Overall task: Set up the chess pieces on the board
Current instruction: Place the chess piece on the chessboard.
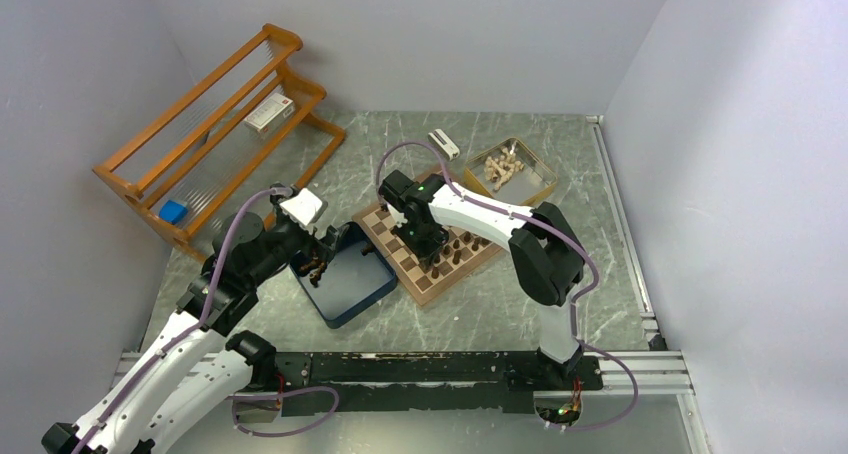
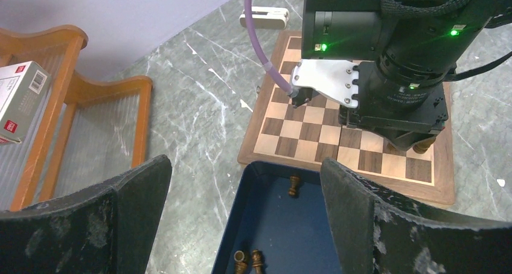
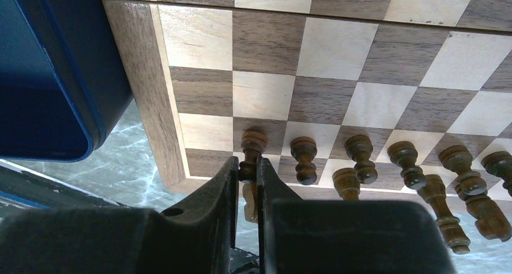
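The board [image 1: 392, 236] lies mid-table, with several dark brown chess pieces [image 1: 462, 246] along its near-right side. My right gripper [image 3: 247, 165] is shut on a dark brown pawn [image 3: 253, 144] at the left end of a row of dark pieces [image 3: 304, 157], near the board's corner [image 3: 169, 99]. In the top view it is low over the board [image 1: 428, 246]. My left gripper [image 2: 244, 213] is open and empty above the dark blue box [image 2: 290, 226]. A few dark pieces [image 2: 294, 184] lie in the box. In the top view this gripper [image 1: 318, 264] hangs over the box [image 1: 350, 279].
A wooden rack [image 1: 215, 124] holding a white carton [image 1: 268, 112] stands at the back left. A tray of pale beige pieces [image 1: 510, 169] and a small white device [image 1: 443, 144] sit behind the board. The blue box touches the board's left edge.
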`<state>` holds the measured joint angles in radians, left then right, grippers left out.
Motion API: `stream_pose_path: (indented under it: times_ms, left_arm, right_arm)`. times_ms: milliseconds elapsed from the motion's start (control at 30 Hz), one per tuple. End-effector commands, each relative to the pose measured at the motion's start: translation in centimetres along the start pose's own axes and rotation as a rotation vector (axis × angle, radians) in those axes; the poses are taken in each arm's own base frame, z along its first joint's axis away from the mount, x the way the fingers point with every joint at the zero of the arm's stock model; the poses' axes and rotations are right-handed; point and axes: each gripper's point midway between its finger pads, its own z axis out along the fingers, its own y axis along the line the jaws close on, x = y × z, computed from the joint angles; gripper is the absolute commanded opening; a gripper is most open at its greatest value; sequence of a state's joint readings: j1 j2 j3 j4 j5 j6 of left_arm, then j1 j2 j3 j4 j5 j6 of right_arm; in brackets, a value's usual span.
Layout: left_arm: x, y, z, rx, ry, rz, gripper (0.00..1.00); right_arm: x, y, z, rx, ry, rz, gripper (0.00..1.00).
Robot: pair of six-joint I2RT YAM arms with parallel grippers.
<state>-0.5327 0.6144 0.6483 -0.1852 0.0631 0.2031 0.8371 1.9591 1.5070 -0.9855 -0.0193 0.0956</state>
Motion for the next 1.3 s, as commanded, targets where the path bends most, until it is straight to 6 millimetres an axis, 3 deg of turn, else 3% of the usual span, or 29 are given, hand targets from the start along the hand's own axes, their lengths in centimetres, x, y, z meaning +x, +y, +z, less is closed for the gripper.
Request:
stream_pose_path:
  times_ms: [0,833,1000,1100,1267]
  left_arm:
    - [-1.1,0.5,-0.2,-0.018,-0.026,0.014,0.98]
    - [-0.9,0.6,-0.2,-0.020,-0.020,0.020,0.98]
    - [-0.9,0.7,-0.2,-0.026,-0.020,0.019,0.98]
    - [-0.7,0.9,-0.2,-0.041,-0.014,0.010,0.98]
    - [-0.3,1.9,0.1,-0.124,-0.015,-0.090,0.98]
  right_arm:
    - [0.8,0.0,0.6,-0.009,0.038,-0.005,0.16]
    - [0.0,-0.2,0.5,0.006,0.015,0.001,0.30]
    - [-0.4,-0.3,-0.2,0.016,-0.008,0.007,0.33]
    - [-0.9,-0.3,-0.9,0.014,-0.036,0.009,0.42]
    - [-2.4,-0.5,-2.9,0.030,-0.126,0.020,0.42]
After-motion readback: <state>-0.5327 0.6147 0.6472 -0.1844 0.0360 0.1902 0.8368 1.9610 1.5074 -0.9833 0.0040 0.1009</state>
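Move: The dark pawn is already down on the board and upright between my right fingertips, its middle straight below the hand point by about 1 cm. The dark knight is about 2 cm back and 2 cm to the right, the next pawn about 1 cm ahead and 2 cm right, and the blue tray some 17 cm left and 2 cm back. From my left hand that first pawn lies roughly 17 cm right, 1 cm back and 20 cm below. I hold my right hand practically still over the board, pointing down, and slowly spread its fingers from nearly shut to a bit under half open, letting go of the pawn's head on both sides. I shift less than half a centimetre and don't lift away yet, so the open fingers still straddle the pawn. ##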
